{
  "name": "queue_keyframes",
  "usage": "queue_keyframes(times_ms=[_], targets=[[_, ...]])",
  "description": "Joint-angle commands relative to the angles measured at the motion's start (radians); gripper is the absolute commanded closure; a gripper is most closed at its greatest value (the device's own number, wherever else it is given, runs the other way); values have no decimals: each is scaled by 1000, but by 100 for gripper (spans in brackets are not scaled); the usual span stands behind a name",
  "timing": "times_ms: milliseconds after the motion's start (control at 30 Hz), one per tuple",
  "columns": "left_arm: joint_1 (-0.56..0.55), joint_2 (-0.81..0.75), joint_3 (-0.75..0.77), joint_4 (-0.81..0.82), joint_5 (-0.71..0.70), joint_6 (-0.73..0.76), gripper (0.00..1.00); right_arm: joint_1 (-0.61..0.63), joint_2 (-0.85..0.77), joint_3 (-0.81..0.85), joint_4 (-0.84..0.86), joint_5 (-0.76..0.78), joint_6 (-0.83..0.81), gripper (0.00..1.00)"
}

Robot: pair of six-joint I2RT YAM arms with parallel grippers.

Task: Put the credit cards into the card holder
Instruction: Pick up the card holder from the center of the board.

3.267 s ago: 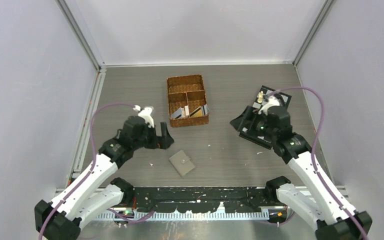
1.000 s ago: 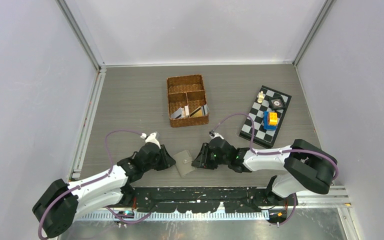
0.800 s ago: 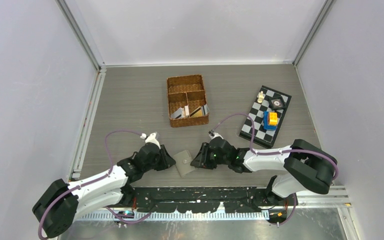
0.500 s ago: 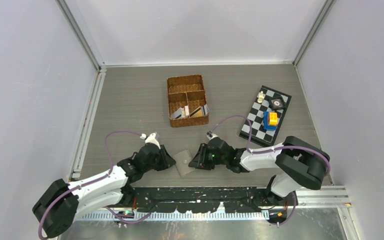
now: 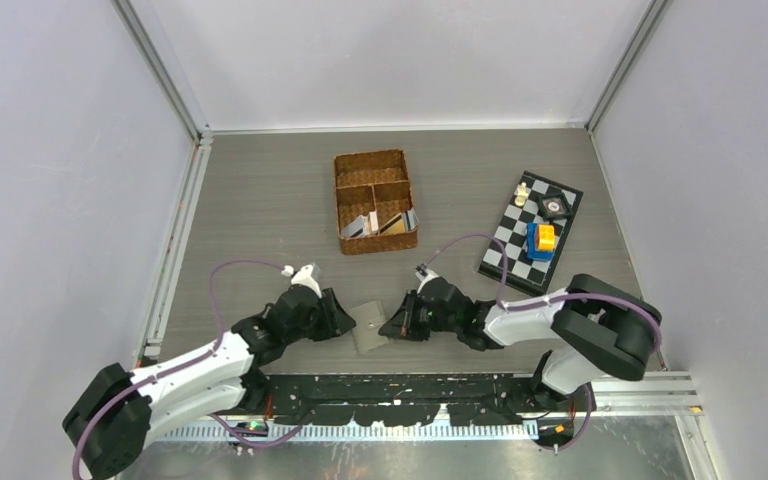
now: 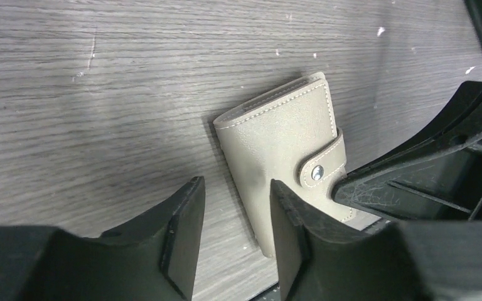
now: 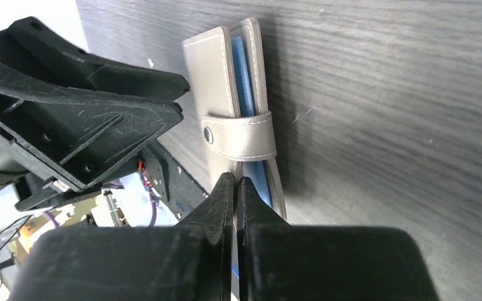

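Observation:
The grey-olive card holder (image 5: pixel 367 329) lies snapped shut near the table's front edge, its snap tab (image 6: pixel 322 167) fastened and blue sleeves (image 7: pixel 243 75) showing along its side. My right gripper (image 5: pixel 393 326) is shut on the holder's near edge (image 7: pixel 235 183), pinching one cover beside the sleeves. My left gripper (image 5: pixel 341 322) stands open on the holder's other side (image 6: pixel 233 235), with the holder's corner just inside the gap by one finger (image 6: pixel 292 241). The credit cards (image 5: pixel 380 225), gold ones and pale ones with a dark stripe, stand in the wicker basket.
The brown wicker compartment basket (image 5: pixel 372 157) sits at mid-table behind the holder. A chessboard (image 5: pixel 516 262) with a yellow-and-blue block and small pieces lies at the right. The black base rail (image 5: pixel 400 385) runs just in front of the holder.
My right gripper has closed on the holder's edge. My left gripper's fingers have drawn closer together. Both arms stay low beside the holder.

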Motion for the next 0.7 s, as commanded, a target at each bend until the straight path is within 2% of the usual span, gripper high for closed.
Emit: queue_keyframes(times_ms=[0, 133, 267, 433, 667], targets=[[0, -116, 99, -133, 10, 69, 51, 3, -145, -38, 77, 45, -21, 100], [7, -240, 228, -290, -6, 161, 35, 1, -342, -36, -24, 108, -102, 100], [23, -306, 328, -328, 72, 237, 22, 1, -533, 21, -154, 163, -209, 100], [37, -264, 444, -289, 223, 269, 18, 0, -693, 116, -268, 233, -348, 100], [43, -205, 511, -80, 447, 236, 18, 0, -781, 188, -208, 199, -414, 100]])
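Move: My right fingers are already shut on the card holder's right edge by the strap; its middle is about 3 cm to their left and 1 cm ahead, barely below them. From my left hand it is roughly 4 cm to the right, level ahead and 1 cm lower. The wicker basket stands some 28 cm ahead and 2 cm left of my right hand, the chessboard about 22 cm ahead and 33 cm right, both a few centimetres lower. Keeping my right fingers' pinch on the strap side, I lift the card holder almost straight up about 24 cm, easing slightly right, while that wrist tips its fingers upward some 40 degrees. My left hand rises alongside by about 22 cm, spreading its half-open fingers wide and tilting them up with a clockwise turn, and drifts a little right late on. ##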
